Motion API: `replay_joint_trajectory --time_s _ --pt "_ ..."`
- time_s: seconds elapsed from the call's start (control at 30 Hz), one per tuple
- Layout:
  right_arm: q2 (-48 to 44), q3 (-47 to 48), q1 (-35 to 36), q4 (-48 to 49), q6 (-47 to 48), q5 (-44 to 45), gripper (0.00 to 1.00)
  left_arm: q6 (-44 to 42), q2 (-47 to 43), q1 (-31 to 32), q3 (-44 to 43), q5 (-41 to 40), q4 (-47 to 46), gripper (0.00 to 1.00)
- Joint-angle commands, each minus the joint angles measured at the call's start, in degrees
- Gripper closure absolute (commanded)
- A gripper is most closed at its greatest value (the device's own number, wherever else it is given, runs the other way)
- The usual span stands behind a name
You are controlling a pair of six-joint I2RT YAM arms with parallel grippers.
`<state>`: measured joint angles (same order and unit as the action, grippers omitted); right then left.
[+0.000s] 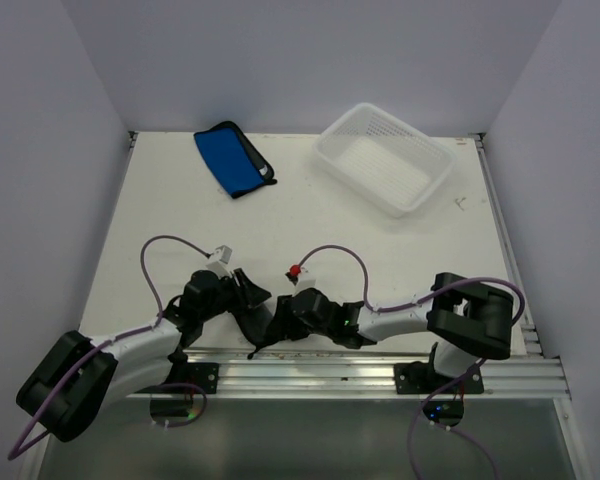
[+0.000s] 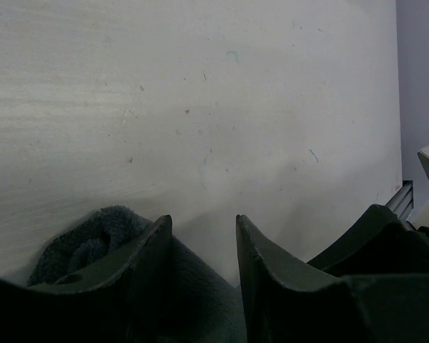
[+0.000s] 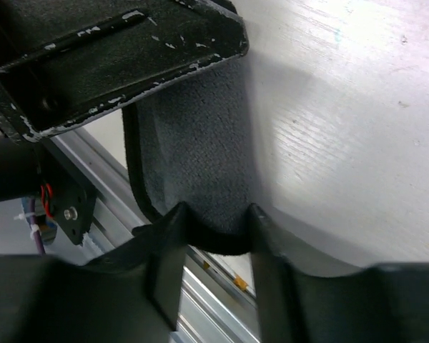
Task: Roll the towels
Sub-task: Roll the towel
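The bright blue towel (image 1: 232,158) with black edging lies folded at the table's far left, away from both arms. A dark towel (image 1: 262,322) sits at the near edge between the two grippers. In the left wrist view its rolled end (image 2: 93,239) bulges left of the fingers, and cloth fills the lower gap of my left gripper (image 2: 202,221), which is part open. In the right wrist view the towel (image 3: 193,143) hangs flat, and my right gripper (image 3: 216,211) is closing on its black hem. The left gripper's body (image 3: 114,57) is just above.
A white perforated basket (image 1: 385,157) stands at the back right. The aluminium rail (image 1: 360,370) runs along the near table edge, right under the towel and both grippers. White walls close in the table on three sides.
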<state>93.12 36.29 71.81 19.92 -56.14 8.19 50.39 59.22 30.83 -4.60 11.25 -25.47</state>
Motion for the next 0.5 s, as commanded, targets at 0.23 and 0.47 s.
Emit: replay_joint_trajectory --time_s 0.23,0.47 --pt "1.10 0.53 1.93 0.65 1.47 -2.22 0.94 -1.52 -0.16 0.02 2.94 -3.07 7.80 0.53" --pt "-1.80 5.87 7.72 -14.34 8.23 14.09 1.00 -6.26 -4.19 0.02 -7.34 -6.67 19.31 0.51"
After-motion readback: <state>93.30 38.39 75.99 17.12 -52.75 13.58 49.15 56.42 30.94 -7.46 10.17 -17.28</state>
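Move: The towel's near end is already between the right gripper's half-open fingertips, about 1 cm to that hand's left and 1 cm below. From the same hand, the towel's loop corner is some 6 cm left and 5 cm back, and the metal rail about 8 cm straight back. From the left gripper, waiting over the far part of the towel, that near end lies roughly 8 cm back and 4 cm right. Shut the right gripper until its fingers pinch the towel's near end from both sides, then, keeping the pinch, ease the hand about 1 cm back towards the table's near rail and slightly left, with the wrist just beginning to tip fingers-up by some 5 degrees. ##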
